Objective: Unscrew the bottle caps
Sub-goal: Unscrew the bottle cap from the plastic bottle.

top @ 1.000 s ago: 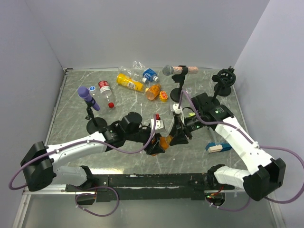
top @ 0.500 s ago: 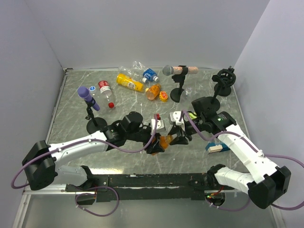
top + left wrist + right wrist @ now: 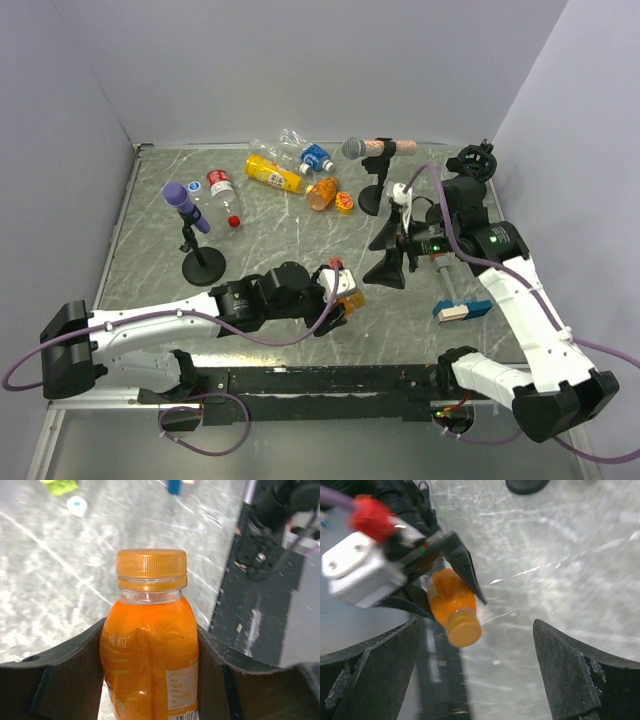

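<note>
My left gripper [image 3: 150, 680] is shut on a stubby orange bottle [image 3: 150, 650], whose ribbed orange-brown cap [image 3: 151, 569] sits on the neck. From above, this bottle [image 3: 348, 291] shows in the left gripper [image 3: 338, 302] near the table's front. My right gripper [image 3: 383, 254] stands open, up and to the right of it and apart from it. In the right wrist view the bottle [image 3: 447, 595] and its cap [image 3: 464, 628] lie beyond the open right gripper [image 3: 485, 635], nothing between the fingers [image 3: 570, 675].
Several more bottles lie at the back: a yellow one [image 3: 272, 174], clear ones [image 3: 310, 155], orange ones [image 3: 322, 192]. A loose red cap [image 3: 234, 222] lies nearby. Purple-headed [image 3: 187, 208] and grey-headed [image 3: 358, 148] microphones stand on bases. A blue-and-white item [image 3: 460, 310] lies right.
The right gripper let go of the cap, opened wide and drew back up and to the right. The left gripper stayed about in place with the bottle.
</note>
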Tool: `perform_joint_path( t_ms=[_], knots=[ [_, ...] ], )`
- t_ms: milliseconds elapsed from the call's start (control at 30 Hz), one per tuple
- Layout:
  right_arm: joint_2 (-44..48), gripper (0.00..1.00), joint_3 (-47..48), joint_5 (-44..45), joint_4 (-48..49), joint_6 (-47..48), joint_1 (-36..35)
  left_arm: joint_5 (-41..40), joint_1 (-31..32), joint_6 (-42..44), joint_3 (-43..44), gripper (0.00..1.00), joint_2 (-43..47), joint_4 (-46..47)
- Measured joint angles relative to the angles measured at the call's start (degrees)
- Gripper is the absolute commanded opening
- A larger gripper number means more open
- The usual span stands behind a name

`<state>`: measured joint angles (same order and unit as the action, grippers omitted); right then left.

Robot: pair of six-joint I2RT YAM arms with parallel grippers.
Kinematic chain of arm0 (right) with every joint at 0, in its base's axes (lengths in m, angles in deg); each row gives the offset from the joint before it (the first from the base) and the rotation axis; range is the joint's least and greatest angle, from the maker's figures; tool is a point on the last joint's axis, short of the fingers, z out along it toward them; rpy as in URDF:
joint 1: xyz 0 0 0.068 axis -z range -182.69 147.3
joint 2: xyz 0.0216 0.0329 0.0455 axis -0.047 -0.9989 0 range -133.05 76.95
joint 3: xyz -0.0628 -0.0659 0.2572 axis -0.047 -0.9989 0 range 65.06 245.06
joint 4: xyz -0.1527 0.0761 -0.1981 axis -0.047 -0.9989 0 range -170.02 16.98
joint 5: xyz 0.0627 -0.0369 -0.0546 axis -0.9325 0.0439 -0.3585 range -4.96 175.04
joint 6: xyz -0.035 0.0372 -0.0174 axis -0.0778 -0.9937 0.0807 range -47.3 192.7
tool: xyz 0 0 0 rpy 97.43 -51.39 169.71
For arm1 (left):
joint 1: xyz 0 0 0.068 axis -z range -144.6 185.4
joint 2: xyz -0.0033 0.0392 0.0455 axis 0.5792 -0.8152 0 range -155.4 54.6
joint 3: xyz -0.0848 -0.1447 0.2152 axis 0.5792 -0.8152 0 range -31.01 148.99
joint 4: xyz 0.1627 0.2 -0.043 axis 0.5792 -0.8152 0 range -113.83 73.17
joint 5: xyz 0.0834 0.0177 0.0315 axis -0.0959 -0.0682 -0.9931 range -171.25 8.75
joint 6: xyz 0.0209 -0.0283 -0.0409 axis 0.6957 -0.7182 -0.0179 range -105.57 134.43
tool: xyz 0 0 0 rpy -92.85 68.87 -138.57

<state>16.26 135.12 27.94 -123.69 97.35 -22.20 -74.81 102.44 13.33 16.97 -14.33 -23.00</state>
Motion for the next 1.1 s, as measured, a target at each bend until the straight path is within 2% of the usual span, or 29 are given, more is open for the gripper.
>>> perform_joint_path(
  t_ms=[200, 367, 600, 700, 900, 1100],
  knots=[
    [-5.6, 0.95, -4.0, -2.3, -2.3, -9.5, 1.6, -9.3, 3.0, 0.0, 0.0, 0.28, 1.5, 2.5],
    [-10.5, 0.81, -4.7, -4.3, -3.7, -12.7, 1.6, -12.0, 3.3, 0.0, 0.0, 0.28, 1.5, 2.8],
    [-10.9, 0.74, -4.7, -7.5, -4.0, -14.1, 1.3, -13.4, 3.3, 0.0, 0.0, 0.28, 1.4, 5.0],
    [-11.2, 0.63, -4.7, -7.9, -4.0, -14.3, 0.8, -13.6, 3.3, 0.0, 0.0, 0.28, 1.1, 5.7],
    [-12.2, 0.33, -4.7, -8.2, -4.2, -13.7, 0.7, -13.9, 3.4, 0.0, 0.0, 0.28, 0.0, 5.9],
    [-12.6, 0.22, -4.7, -8.3, -4.4, -12.9, 0.6, -14.1, 3.4, 0.0, 0.0, 0.29, 0.0, 5.8]
  ],
)
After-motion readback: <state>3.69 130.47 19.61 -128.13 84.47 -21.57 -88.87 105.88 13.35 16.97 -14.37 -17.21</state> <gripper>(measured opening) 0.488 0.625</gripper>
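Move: The orange bottle's cap is about 5 cm back from the wide-open right hand, some 2 cm to its left and 8 cm below it. From the left hand, which already holds this bottle, the cap is roughly 6 cm to the right, 2 cm ahead and 1 cm lower. Well below on the table, about 28 cm under the right hand, lie the blue brush head, about 26 cm to its right and 8 cm back, and the microphone stand's base, some 22 cm ahead and 2 cm to its right. The right hand drops about 5.5 cm towards the upheld bottle cap while rolling some 35 degrees about its fingers, forward side going down, then eases slightly back and left as its wide-open fingers shut to about half and pinch the cap from both sides. Meanwhile the left hand, keeping its grip on the bottle body, brings it forward and up by about 2 cm each to meet them, tilting the cap end slightly upward and swinging counter-clockwise, then holds still. ##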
